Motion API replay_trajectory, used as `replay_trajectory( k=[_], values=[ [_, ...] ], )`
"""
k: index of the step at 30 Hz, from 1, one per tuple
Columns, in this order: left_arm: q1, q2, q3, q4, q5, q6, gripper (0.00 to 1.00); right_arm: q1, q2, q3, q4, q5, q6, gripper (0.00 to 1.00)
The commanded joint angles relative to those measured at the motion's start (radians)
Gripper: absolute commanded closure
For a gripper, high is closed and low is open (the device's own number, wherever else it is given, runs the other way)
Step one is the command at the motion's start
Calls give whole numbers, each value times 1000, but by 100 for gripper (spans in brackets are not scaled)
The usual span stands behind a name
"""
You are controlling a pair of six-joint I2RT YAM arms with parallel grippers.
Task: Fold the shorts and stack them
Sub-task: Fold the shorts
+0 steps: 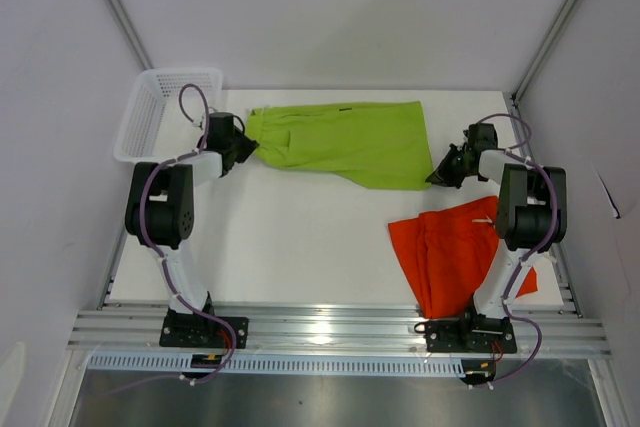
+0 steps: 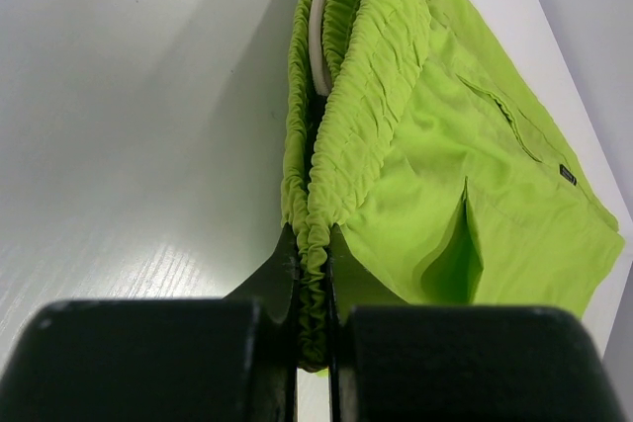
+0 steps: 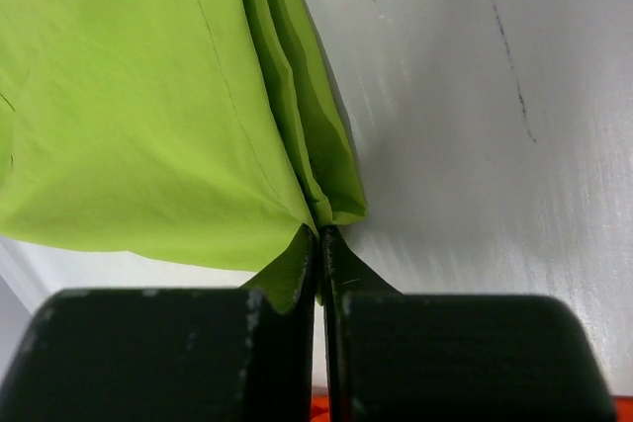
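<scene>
The lime green shorts (image 1: 345, 143) lie spread across the back of the table. My left gripper (image 1: 246, 150) is shut on their gathered waistband (image 2: 315, 264) at the left end, where a white drawstring (image 2: 316, 46) loops along the elastic. At the right end, my right gripper (image 1: 436, 177) is shut on the hem corner (image 3: 326, 214) of the green shorts (image 3: 138, 116). The orange shorts (image 1: 450, 252) lie crumpled at the front right, partly under the right arm.
A white mesh basket (image 1: 160, 107) stands at the back left corner, just beyond the left arm. Metal frame posts rise at both back corners. The table's aluminium rail (image 1: 340, 327) runs along the near edge.
</scene>
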Motion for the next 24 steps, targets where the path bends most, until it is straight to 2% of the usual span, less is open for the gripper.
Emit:
replay_trajectory(
  k=[1, 5, 6, 7, 8, 10, 15, 19, 24],
  values=[
    [7, -14, 8, 29, -35, 34, 100, -23, 6, 32, 11, 61, 1, 100],
    [7, -26, -9, 58, -9, 35, 100, -31, 8, 46, -4, 82, -2, 100],
    [6, -33, -19, 65, 4, 29, 100, -34, 9, 50, -7, 79, -4, 96],
    [-3, -49, -52, 73, 23, 26, 100, -34, 2, 59, -11, 68, -5, 60],
    [-9, -62, -66, 81, 25, 25, 100, -34, -6, 62, -12, 65, -4, 53],
    [-25, -85, -95, 87, 19, 28, 100, -29, -30, 67, -12, 73, 2, 46],
    [-66, -183, -178, 76, 4, 31, 100, 11, -104, 150, -89, 102, -21, 43],
    [-111, -256, -236, 32, -71, 17, 100, 67, -147, 185, -95, 88, -31, 42],
    [-177, -342, -333, -22, -94, -78, 98, 219, -107, 249, -50, -14, -33, 41]
  ],
)
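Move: Out ahead of the right hand, which is shut on the near right corner of the leg hem, lies the middle of the green shorts: about 10 cm farther out and 26 cm to its left, just below it. The red shorts lie some 22 cm back and 10 cm to its right. From the left hand, still pinching the waistband, the green shorts' middle is level and about 27 cm to its right, some 4 cm lower; the basket is about 24 cm to its left and 9 cm farther out. Dragging the green shorts by the still-pinched waistband, the left hand draws back about 8 cm and some 5 cm to the right, turning slightly clockwise. The right hand edges a little right, opens to let go of the hem corner, then rises about 10 cm while swinging left and forward over the shorts, fingers open and tilting outward. ##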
